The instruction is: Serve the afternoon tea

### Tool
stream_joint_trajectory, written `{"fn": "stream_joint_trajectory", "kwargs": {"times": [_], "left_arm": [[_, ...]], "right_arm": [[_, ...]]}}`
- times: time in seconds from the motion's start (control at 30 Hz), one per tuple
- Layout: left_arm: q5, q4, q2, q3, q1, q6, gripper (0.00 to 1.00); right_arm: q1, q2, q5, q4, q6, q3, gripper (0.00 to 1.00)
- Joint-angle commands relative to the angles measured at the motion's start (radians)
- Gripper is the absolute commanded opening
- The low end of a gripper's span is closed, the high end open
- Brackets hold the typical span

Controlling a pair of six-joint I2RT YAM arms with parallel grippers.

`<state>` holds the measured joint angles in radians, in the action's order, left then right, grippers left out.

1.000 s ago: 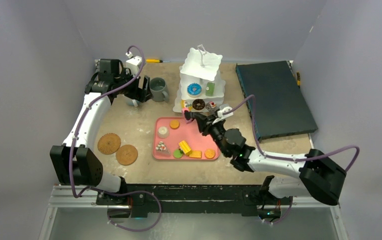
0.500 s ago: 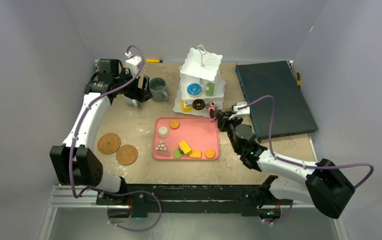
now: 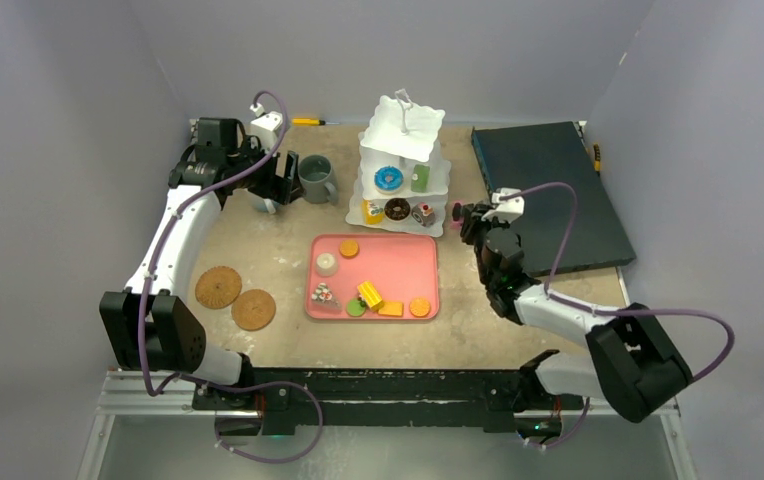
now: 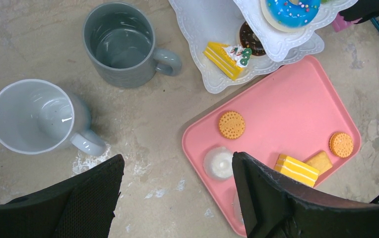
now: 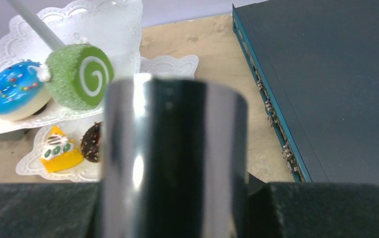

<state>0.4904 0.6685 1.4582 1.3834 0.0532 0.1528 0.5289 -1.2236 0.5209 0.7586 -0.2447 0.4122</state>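
Observation:
The white three-tier stand (image 3: 403, 150) at the back holds a blue donut (image 5: 14, 89), a green swirl roll (image 5: 81, 74), a chocolate donut (image 4: 249, 37) and a yellow cake slice (image 4: 224, 57). My right gripper (image 3: 473, 222) is just right of the stand's bottom tier, shut on a shiny metal thing. A small pink piece (image 3: 455, 212) shows at the metal thing's tip. My left gripper (image 4: 177, 198) hangs open over the table between the white mug (image 4: 31, 116) and the pink tray (image 4: 296, 114). The grey mug (image 3: 316, 178) stands beside the stand. Two cork coasters (image 3: 218, 287) (image 3: 254, 309) lie front left.
The pink tray (image 3: 403, 270) carries several pastries, among them a cookie (image 3: 349, 248), a white round piece (image 3: 327, 264) and a yellow cake (image 3: 369, 294). A dark teal flat box (image 3: 548, 195) fills the right back. A yellow-handled tool (image 3: 308, 121) lies by the rear wall.
My right arm has swung right, off the pink tray and round to the right side of the stand, the metal thing still in its grip. The left arm has not moved.

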Motion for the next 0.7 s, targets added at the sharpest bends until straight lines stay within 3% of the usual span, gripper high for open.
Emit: {"fn": "stream_joint_trajectory", "kwargs": {"times": [0.0,0.67], "left_arm": [[0.022,-0.022,-0.028,0.006,-0.009,0.016,0.79],[0.025,-0.032,-0.011,-0.003,-0.009,0.020,0.79]], "right_arm": [[-0.041,-0.077,-0.074,0.137,0.018,0.089,0.21],[-0.104,-0.316,-0.222,0.282,-0.003,0.217,0.21]]}}
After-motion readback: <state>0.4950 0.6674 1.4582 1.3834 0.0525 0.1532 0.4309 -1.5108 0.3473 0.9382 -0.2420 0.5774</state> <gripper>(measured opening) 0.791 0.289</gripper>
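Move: The right gripper holds the tongs with the pink cake. The tiered stand's middle tray is centred roughly 10 cm ahead of it, 11 cm to its left and 6 cm lower. On that tray the green roll sits about 10 cm ahead and 8 cm left of the hand, with the blue donut 5 cm farther left. The cherry roll lies on the bottom tray, 8 cm ahead, 7 cm left. From the left gripper the middle tray is about 8 cm ahead and 20 cm right. Keep the right fingers shut on the tongs so the pink cake stays pinched in their tips, and carry it about 6 cm forward, easing some 2 cm left as well, towards the right side of the stand's middle tray. Hold the height nearly level and keep the hand pointing forward. ##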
